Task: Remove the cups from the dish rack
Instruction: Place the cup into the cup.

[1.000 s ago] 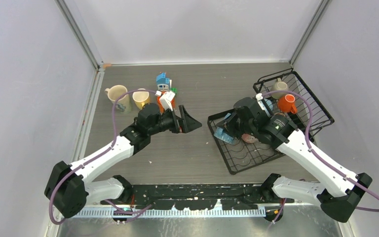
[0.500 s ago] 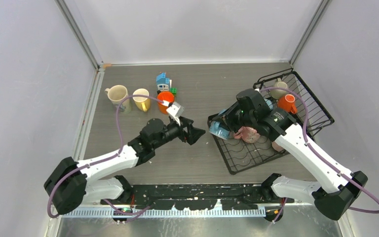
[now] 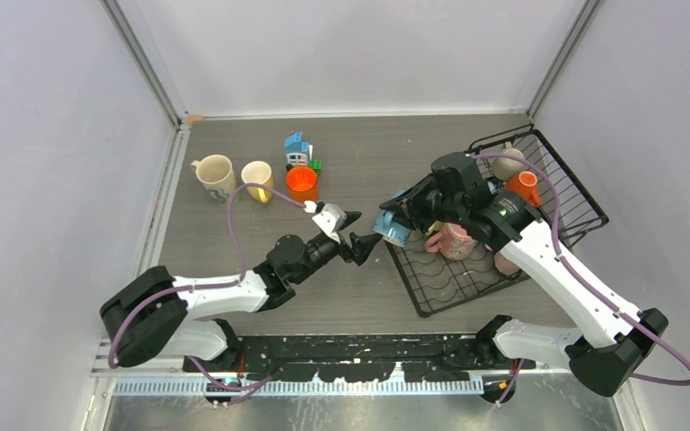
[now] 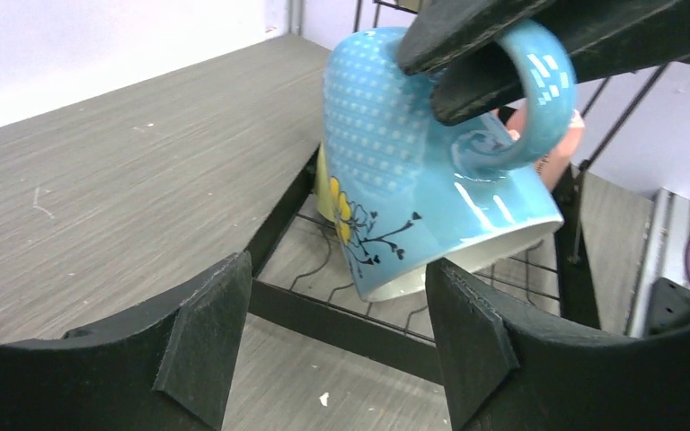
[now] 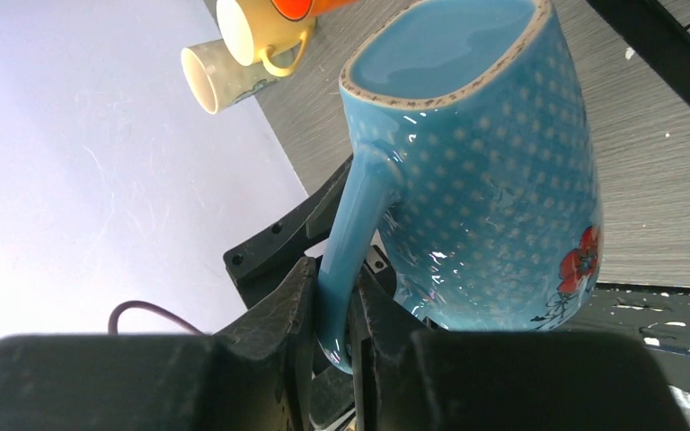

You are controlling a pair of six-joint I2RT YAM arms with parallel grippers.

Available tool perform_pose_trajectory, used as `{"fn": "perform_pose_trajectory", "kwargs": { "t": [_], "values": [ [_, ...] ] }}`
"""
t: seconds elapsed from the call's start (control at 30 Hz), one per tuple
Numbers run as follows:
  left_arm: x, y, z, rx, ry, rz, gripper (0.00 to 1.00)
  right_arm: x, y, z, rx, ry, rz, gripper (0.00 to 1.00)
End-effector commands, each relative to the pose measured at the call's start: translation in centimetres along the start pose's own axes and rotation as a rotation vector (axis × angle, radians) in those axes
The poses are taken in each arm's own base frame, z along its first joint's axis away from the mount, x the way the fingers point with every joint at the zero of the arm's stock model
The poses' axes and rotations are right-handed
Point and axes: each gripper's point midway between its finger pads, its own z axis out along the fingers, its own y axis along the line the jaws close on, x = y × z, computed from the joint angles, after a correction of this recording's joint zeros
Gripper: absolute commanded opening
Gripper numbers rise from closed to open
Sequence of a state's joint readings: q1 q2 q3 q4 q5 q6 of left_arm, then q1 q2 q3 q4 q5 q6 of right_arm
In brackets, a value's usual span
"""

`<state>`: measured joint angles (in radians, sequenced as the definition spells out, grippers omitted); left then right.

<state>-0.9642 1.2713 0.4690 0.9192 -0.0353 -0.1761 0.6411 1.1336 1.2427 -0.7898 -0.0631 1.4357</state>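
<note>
My right gripper (image 3: 406,214) is shut on the handle of a blue dotted cup (image 3: 390,224) and holds it tilted over the left edge of the black wire dish rack (image 3: 449,287). The right wrist view shows that handle (image 5: 337,269) pinched between the fingers of the right gripper (image 5: 334,310). My left gripper (image 3: 356,235) is open just left of the blue cup. In the left wrist view the blue cup (image 4: 413,180) hangs just ahead of the left gripper (image 4: 337,350), untouched. A pink cup (image 3: 454,241), an orange cup (image 3: 523,187) and a cream cup (image 3: 506,163) sit in the rack.
On the table at the back left stand a cream cup (image 3: 214,175), a yellow cup (image 3: 257,180) and an orange cup (image 3: 303,182). A small blue-and-white toy house (image 3: 297,148) stands behind them. The rack's black frame bar (image 4: 341,323) lies right under the left fingers.
My left gripper has moved slightly right towards the rack's edge, its jaws narrowing a little. My right gripper has lifted the blue cup leftward towards it.
</note>
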Motion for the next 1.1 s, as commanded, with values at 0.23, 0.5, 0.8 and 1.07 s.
{"fn": "perform_pose_trajectory", "kwargs": {
  "t": [0.23, 0.5, 0.8, 1.07],
  "values": [
    [-5.0, 1.2, 2.5, -0.1, -0.218, 0.046, 0.66, 0.1, 5.9, -1.9, -0.203, 0.025, 0.081, 0.01],
    [-6.4, 1.9, 2.7, -0.147, -0.276, 0.026, 0.6, 0.3, 7.2, -1.3, -0.247, 0.057, 0.157, 0.01],
    [-7.5, 2.2, 3.0, -0.173, -0.312, 0.007, 0.26, 0.3, 7.2, -0.9, -0.25, 0.062, 0.18, 0.01],
    [-7.2, 2.6, 3.2, -0.197, -0.302, -0.059, 0.0, 0.2, 6.8, -0.7, -0.248, 0.049, 0.162, 0.18]
  ]
}}
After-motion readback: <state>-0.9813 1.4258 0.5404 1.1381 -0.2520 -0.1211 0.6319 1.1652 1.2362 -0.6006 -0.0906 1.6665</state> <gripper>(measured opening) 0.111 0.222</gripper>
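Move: Hanging by its handle from the right gripper, the blue cup has its middle about 7 cm right of the left hand, 1 cm ahead and some 3 cm above; a pink cup stands in the rack about 20 cm to the left hand's right, 2 cm ahead, 14 cm below, and the orange cup about 16 cm left, 14 cm ahead, 16 cm below. From the right hand, the left fingertips are about 7 cm left, 4 cm back, 6 cm lower. Reaching about 4 cm forward and then 2.5 cm up, the left hand turns some 10 degrees counter-clockwise and shuts its half-open fingers late on the blue cup's rim, pinching the wall near the mouth. Keeping its grip on the handle, the right hand brings the cup up, forward and left, about 5 cm in all, rolling its left side up some 15 degrees. ##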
